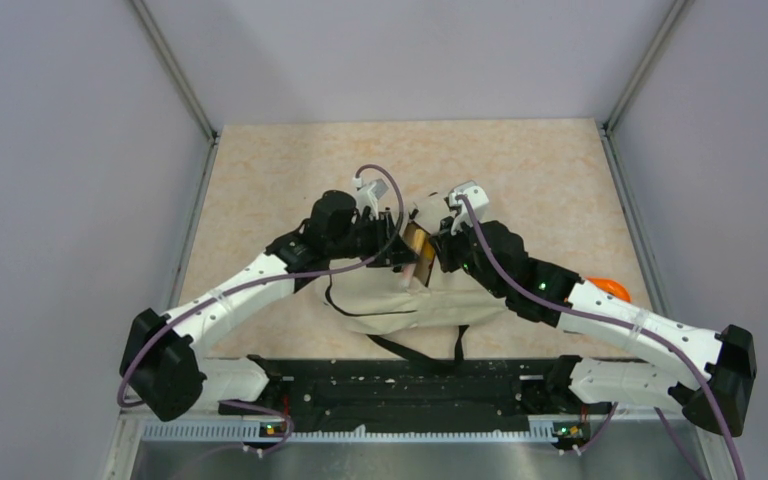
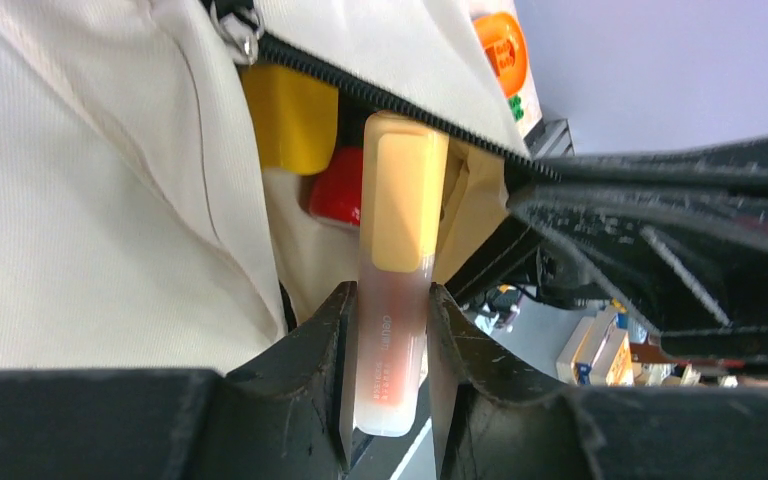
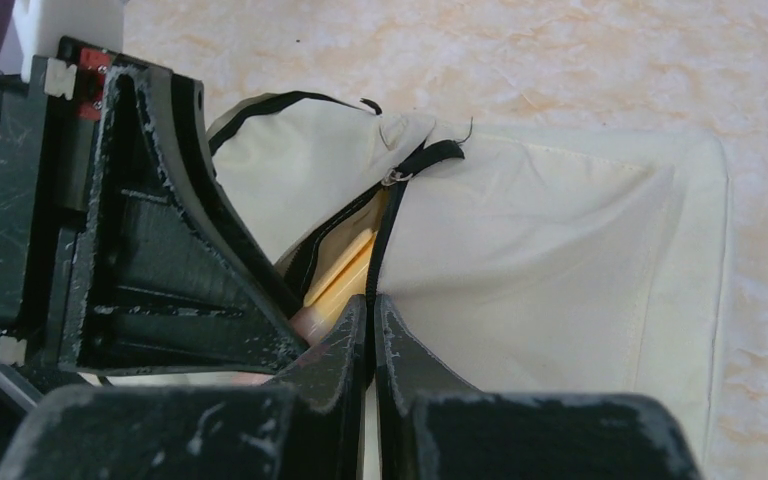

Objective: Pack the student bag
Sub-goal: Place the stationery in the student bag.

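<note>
The student bag [image 1: 400, 305], cream fabric with black straps, lies mid-table between both arms. My left gripper [image 2: 391, 297] is shut on a peach-capped highlighter [image 2: 397, 220], whose cap end sits in the bag's zipper opening [image 2: 400, 105]. A yellow item [image 2: 290, 115] and a red item [image 2: 338, 195] show inside. My right gripper [image 3: 372, 305] is shut on the black zipper edge [image 3: 385, 230] of the bag [image 3: 540, 250], holding it up beside the highlighter [image 3: 345, 275]. From above, the left gripper [image 1: 407, 258] and right gripper [image 1: 438, 250] nearly touch.
An orange object [image 1: 608, 288] lies on the table behind the right arm. Black bag straps [image 1: 400, 350] trail toward the near edge. Grey walls enclose the tan tabletop [image 1: 520, 170] on three sides.
</note>
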Controlling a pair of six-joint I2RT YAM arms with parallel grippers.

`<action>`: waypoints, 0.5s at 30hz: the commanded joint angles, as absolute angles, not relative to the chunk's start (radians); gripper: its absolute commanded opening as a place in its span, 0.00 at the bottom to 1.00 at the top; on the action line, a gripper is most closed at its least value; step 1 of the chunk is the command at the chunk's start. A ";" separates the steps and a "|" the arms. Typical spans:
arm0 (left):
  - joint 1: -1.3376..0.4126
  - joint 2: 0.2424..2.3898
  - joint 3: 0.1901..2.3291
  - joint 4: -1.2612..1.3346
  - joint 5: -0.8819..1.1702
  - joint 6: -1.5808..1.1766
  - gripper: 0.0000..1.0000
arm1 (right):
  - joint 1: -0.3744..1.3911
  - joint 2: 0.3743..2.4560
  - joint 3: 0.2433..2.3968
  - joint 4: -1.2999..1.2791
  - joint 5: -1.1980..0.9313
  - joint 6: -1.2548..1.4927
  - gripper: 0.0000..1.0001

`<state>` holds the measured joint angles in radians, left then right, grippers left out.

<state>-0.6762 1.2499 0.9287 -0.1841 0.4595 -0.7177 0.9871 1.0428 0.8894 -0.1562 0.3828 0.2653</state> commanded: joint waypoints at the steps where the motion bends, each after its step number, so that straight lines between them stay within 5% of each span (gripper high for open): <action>1: -0.680 1.286 0.985 -0.067 0.408 -0.761 0.16 | 0.990 1.016 0.917 -0.031 0.374 0.274 0.00; 15: -0.680 1.398 0.969 0.229 0.275 -0.933 0.14 | 0.990 1.016 0.905 -0.029 0.376 0.280 0.00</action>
<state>-0.6811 1.4033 0.9623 0.0395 0.3588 -0.8692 0.9871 1.0428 0.8894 -0.1490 0.3828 0.2653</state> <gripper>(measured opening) 0.320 0.007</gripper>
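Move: The left hand already holds the orange-capped stick, cap end forward, at the student bag's opening, whose middle lies about 3 cm ahead, 3 cm to its right and 4 cm below. The yellow item in the bag is about 3 cm ahead, 4 cm right and 8 cm down; the zip pull is about 9 cm straight ahead and 3 cm lower. For the right hand, the opening lies about 2 cm back, 2 cm left and 4 cm below. The left hand carries the orange-capped stick about 5 cm forward and some 3 cm to the right, staying level and turning roughly 10 degrees counter-clockwise, so that its cap end slides in under the zip edge. Its fingers keep their grip on the stick's middle, while the right hand stays in place, still pinching the zip edge and holding the opening for it. ##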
